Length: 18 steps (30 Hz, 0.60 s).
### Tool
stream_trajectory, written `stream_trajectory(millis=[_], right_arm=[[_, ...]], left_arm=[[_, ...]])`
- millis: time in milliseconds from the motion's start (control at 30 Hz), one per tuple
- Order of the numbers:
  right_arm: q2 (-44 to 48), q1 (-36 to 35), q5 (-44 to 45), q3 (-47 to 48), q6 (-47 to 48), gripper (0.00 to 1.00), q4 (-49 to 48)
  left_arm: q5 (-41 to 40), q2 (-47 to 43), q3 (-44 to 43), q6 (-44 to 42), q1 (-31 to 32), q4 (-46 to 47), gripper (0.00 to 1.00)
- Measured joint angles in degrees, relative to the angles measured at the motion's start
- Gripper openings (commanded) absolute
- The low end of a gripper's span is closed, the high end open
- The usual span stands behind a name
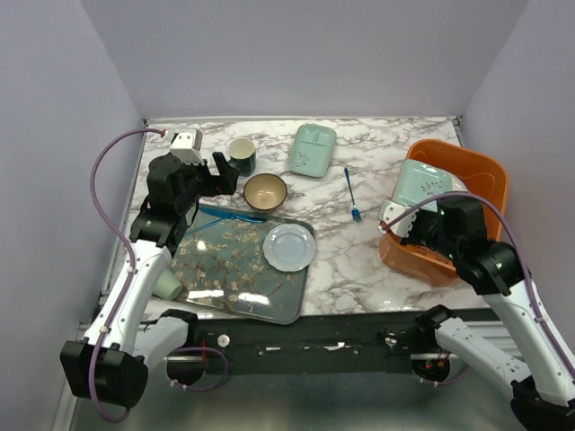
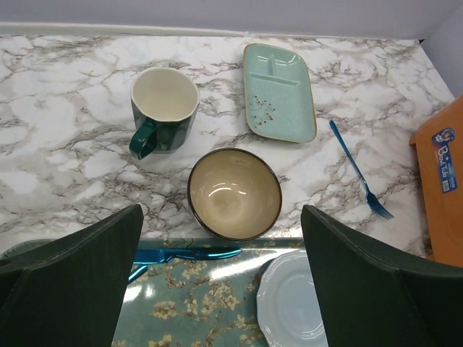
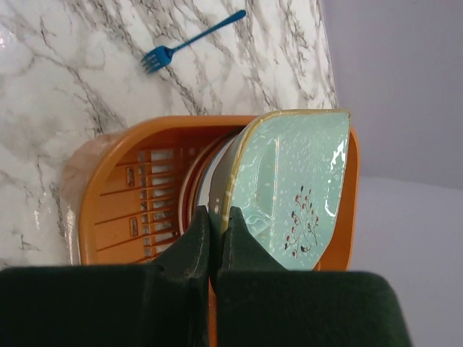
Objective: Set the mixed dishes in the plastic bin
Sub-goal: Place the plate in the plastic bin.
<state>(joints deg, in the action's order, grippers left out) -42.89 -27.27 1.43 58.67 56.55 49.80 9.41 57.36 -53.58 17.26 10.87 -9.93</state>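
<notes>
My left gripper point(image 1: 226, 175) point(image 2: 221, 220) hangs open above the table, just short of the brown bowl point(image 1: 266, 191) point(image 2: 234, 193), with nothing between its fingers. Beyond the bowl stand a dark green mug point(image 1: 241, 154) point(image 2: 164, 108) and a mint rectangular dish point(image 1: 314, 149) point(image 2: 278, 101). The orange plastic bin point(image 1: 476, 171) point(image 3: 137, 188) sits at the right. My right gripper point(image 1: 406, 215) point(image 3: 219, 217) is shut on the rim of a second mint dish point(image 1: 422, 184) point(image 3: 296, 181), which it holds tilted over the bin above stacked plates point(image 3: 197, 181).
A dark floral tray point(image 1: 225, 269) point(image 2: 195, 303) lies front left with a pale plate point(image 1: 289, 247) point(image 2: 293, 303) and a blue knife point(image 1: 229, 215) point(image 2: 184, 254) on it. A pale green cup point(image 1: 168, 285) lies beside the tray under my left arm. A blue fork point(image 1: 351, 194) point(image 2: 360, 170) point(image 3: 189, 40) lies mid-table.
</notes>
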Motion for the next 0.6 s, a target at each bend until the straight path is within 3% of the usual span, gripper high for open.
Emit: stream_trajectory(millis=[600], right_arm=[[2.0,10.1,-0.6,-9.8,4.7,0.01,0.0]], left_arm=[[-0.4,-2.3,0.6,-1.2,0.0,0.8,0.99]])
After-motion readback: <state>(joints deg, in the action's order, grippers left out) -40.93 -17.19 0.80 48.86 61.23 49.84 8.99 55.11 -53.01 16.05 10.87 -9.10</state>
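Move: The right hand already grips the green plate by its edge, above the near-left part of the plastic bin. The bin's middle lies about 6 cm ahead, some 10 cm to the right and 15 cm below. The white watermelon plate, already in the bin, is roughly 9 cm ahead, 10 cm right and 16 cm down; the fork lies about 11 cm ahead, 11 cm left and 22 cm below. From the left hand, the bin is some 50 cm right and 5 cm back, about 17 cm lower. Keeping its shut-finger pinch on the green plate's edge, the right hand lowers it about 6 cm into the plastic bin while going some 4 cm to the right, towards the bin's middle. The wrist tips slightly farther down and turns a little clockwise; the descent eases off while the rightward drift goes on. ##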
